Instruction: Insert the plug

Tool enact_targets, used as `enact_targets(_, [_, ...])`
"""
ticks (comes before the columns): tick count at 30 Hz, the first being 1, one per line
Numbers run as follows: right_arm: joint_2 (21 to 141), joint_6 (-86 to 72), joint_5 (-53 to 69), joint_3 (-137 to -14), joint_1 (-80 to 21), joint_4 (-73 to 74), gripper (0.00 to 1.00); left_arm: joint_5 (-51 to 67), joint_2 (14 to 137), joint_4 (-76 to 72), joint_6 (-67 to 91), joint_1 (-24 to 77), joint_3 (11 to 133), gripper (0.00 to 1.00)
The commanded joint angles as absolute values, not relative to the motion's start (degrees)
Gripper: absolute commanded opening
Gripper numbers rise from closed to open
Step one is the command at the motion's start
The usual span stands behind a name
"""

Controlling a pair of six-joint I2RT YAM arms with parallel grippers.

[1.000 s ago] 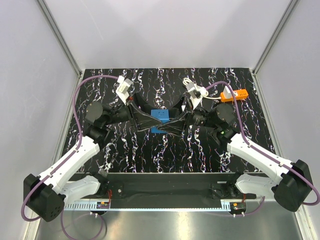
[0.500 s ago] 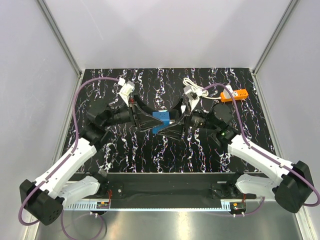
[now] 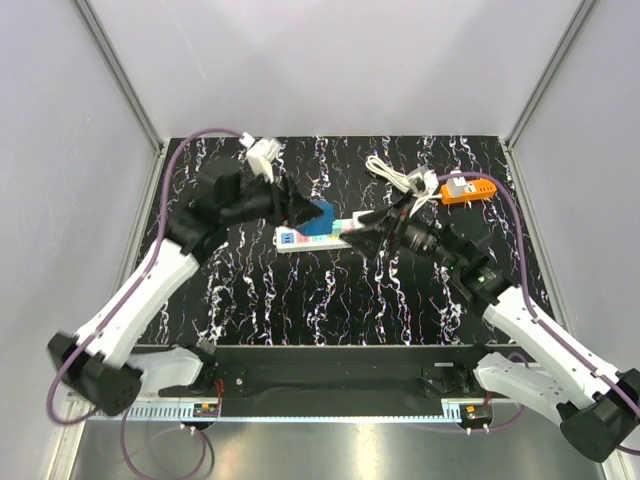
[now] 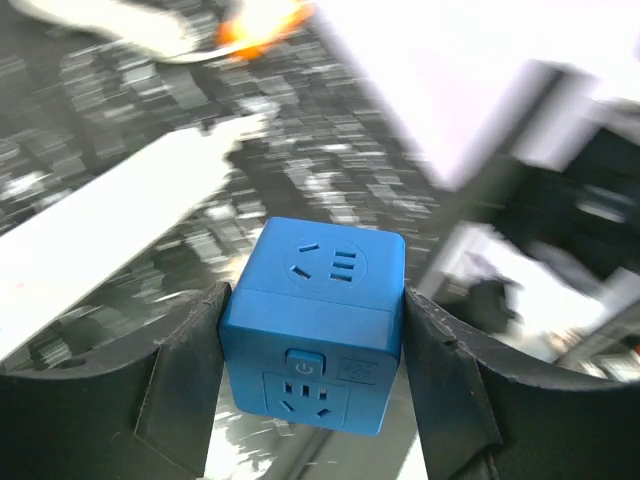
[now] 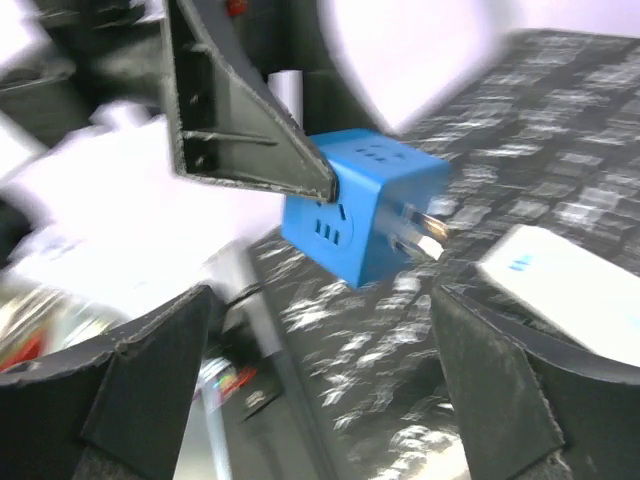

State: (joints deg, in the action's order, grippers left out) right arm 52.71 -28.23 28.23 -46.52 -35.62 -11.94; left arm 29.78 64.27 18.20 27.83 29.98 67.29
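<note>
The plug is a blue cube adapter (image 3: pixel 321 217) (image 4: pixel 315 320) with metal prongs (image 5: pixel 425 228) on one face. My left gripper (image 3: pixel 308 214) (image 4: pixel 315 335) is shut on its two sides and holds it off the table. Just below and in front of it lies a white power strip (image 3: pixel 300 239) (image 4: pixel 110 230) (image 5: pixel 570 290) on the black marbled table (image 3: pixel 300 300). My right gripper (image 3: pixel 362 238) (image 5: pixel 320 300) stands open to the right of the cube, apart from it, with nothing between its fingers.
An orange and white device (image 3: pixel 467 189) and a coiled white cable (image 3: pixel 393 172) lie at the back right. Grey walls close the table in on the left, right and back.
The right gripper opened, let go of the blue cube and drew back to the right. The left gripper lowered the cube toward the back, uncovering the white power strip.
</note>
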Motion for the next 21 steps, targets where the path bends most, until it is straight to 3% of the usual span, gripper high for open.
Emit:
enact_targets(1, [54.39,-23.73,8.74,-50.71,-33.49,1.73,0.93,16.09,72.05,34.97,22.68,29.62,75.13,0.00])
enact_targets(5, [59.23,-21.63,-3.22,-50.89,-30.42,4.31,0.86,4.26,78.65,41.29,21.01,29.62,81.37,0.00])
enact_targets(8, [64.85,-19.43,-5.18,-51.85,-28.39,4.48,0.75,-3.83,83.92,45.07,20.48,29.71,85.32,0.00])
enact_targets(13, [75.20,-16.35,-8.26,-54.92,-26.28,4.31,0.59,-5.98,94.37,48.86,19.43,29.71,91.22,0.00])
enact_targets(18, [83.40,-15.99,-9.58,-59.50,-24.35,5.10,0.52,-10.63,109.74,61.86,18.54,29.71,107.03,0.00])
enact_targets(21, [86.83,-16.52,-10.37,-60.73,-24.08,5.10,0.49,-6.34,114.33,62.75,19.60,29.01,111.44,0.00])
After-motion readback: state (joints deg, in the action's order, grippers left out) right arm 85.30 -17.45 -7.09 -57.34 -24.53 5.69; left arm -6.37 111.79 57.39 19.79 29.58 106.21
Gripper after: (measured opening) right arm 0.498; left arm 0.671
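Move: The left hand already grips the blue plug; the strip's blue left-end socket lies about 17 cm ahead of it, 8 cm left and some 29 cm below. Counted from that hand, the mint plug sits 18 cm ahead and 5 cm right, the white plug 19 cm ahead and 13 cm right. For the empty right hand, the strip's bare right end is roughly 22 cm ahead, 10 cm right and 30 cm below, with the white plug 5 cm left of that end. The left hand keeps the blue plug and carries it down about 18 cm and forward some 14, drifting left towards the strip's blue-socket end, while the wrist swings some 60 degrees to turn the fingers from pointing right to pointing down. At the same time the open right hand draws away from the blue plug, dropping about 20 cm and going forward nearly as far and 10 cm right towards the strip's bare right end, turning its fingers downward and clockwise and narrowing them to about half open. ##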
